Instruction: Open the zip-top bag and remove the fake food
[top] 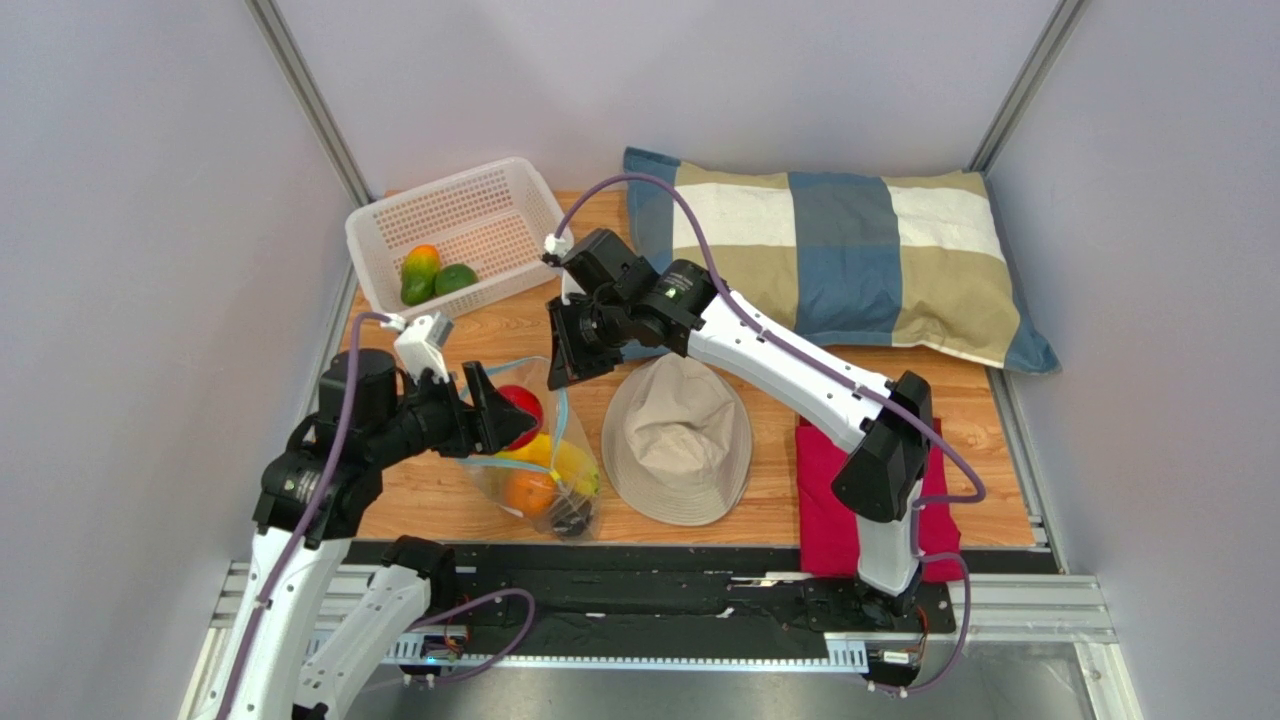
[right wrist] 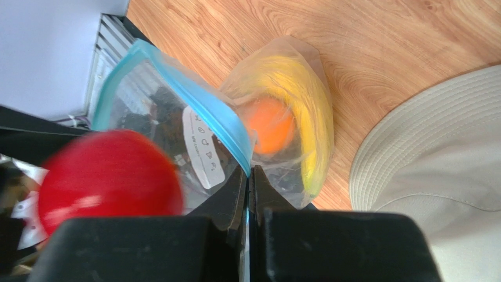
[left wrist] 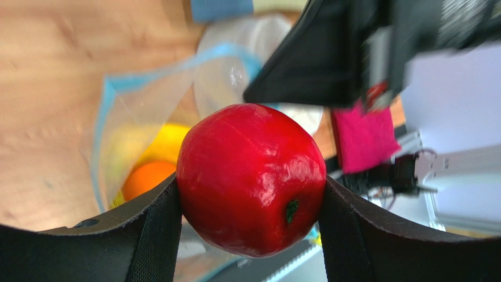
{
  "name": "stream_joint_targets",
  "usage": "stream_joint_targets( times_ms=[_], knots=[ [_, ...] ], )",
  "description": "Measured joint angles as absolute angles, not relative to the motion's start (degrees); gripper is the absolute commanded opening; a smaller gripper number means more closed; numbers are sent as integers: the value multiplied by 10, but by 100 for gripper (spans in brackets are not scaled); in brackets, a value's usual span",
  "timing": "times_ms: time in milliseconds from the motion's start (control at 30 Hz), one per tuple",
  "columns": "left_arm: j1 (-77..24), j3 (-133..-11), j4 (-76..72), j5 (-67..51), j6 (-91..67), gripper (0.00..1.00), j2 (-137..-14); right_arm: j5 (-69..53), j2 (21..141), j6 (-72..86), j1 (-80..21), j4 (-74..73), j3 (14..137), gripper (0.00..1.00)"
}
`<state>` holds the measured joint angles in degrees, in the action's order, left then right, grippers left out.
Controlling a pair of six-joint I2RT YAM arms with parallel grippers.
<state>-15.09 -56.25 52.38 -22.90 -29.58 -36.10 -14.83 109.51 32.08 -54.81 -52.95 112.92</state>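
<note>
The clear zip-top bag point(top: 544, 468) lies open on the wooden table, its light blue zip strip point(right wrist: 194, 108) raised. My right gripper point(right wrist: 249, 171) is shut on that strip and holds the mouth up; it also shows in the top view point(top: 561, 360). My left gripper point(left wrist: 250, 202) is shut on the red apple point(left wrist: 250, 176) just above the bag's mouth, also seen from above point(top: 519, 405). An orange point(right wrist: 269, 124), yellow bananas point(right wrist: 306, 100) and a dark piece point(top: 568, 521) are inside the bag. A green-orange mango point(top: 421, 272) and a green piece point(top: 455, 278) lie in the basket.
A white mesh basket point(top: 478, 207) stands at the back left. A beige hat point(top: 678, 437) lies right of the bag. A plaid pillow point(top: 842, 255) is at the back right, a magenta cloth point(top: 830, 518) near the right arm's base.
</note>
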Motion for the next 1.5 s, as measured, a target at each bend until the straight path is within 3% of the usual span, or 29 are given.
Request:
stream_joint_targets(
  times_ms=[233,467,733,1100,1200,1233,1267,1333,1400,1433,1467,1500],
  knots=[
    [-151,-614,438,-131,-302,0,-365,-126,1093,304,-553,-526,1103,0],
    [-123,-735,367,-28,-313,0,-528,-131,1110,295,-528,-528,1128,0],
    [10,-794,234,-120,-386,0,-817,-179,1133,310,-479,-521,1133,0],
    [39,-1018,205,-179,-409,0,-1153,-237,1154,316,-409,-502,1188,0],
    [42,-1087,233,-181,-399,22,-1221,-238,1163,317,-406,-496,1207,0],
    [44,-1103,243,-180,-394,47,-1239,-243,1169,318,-406,-493,1215,0],
    [46,-1111,253,-177,-390,57,-1251,-248,1174,319,-405,-489,1219,0],
    [50,-1119,277,-170,-380,70,-1268,-259,1187,322,-404,-485,1226,0],
    [54,-1125,302,-161,-369,72,-1282,-266,1198,326,-403,-485,1228,0],
    [55,-1131,316,-157,-365,78,-1288,-268,1203,330,-403,-485,1228,0],
    [56,-1137,326,-152,-361,98,-1292,-272,1206,332,-403,-484,1228,0],
    [57,-1142,336,-147,-354,98,-1294,-274,1209,333,-403,-484,1228,0]
  ],
)
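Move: Just above the bag's mouth, the left hand already grips the tomato; the crate it is taken to lies about 44 cm ahead, 14 cm left and 18 cm lower. Inside, the mango sits some 42 cm ahead and 21 cm left, the nearer avocado 39 cm ahead and 16 cm left. The hanging bag's fruit is about 1 cm back, 3 cm right and 14 cm below. From the right hand, pinching the bag rim, the crate is roughly 37 cm ahead and 18 cm left. Carrying the tomato away from the bag, the left hand arcs forward about 42 cm and some 12 cm left, rising 10 cm first, then sinking 25 cm into the crate beside the avocado; it swings about 30 degrees counter-clockwise and finally tips down, its grip kept. The right hand keeps its pinch on the bag rim and draws the bag forward about 11 cm. ##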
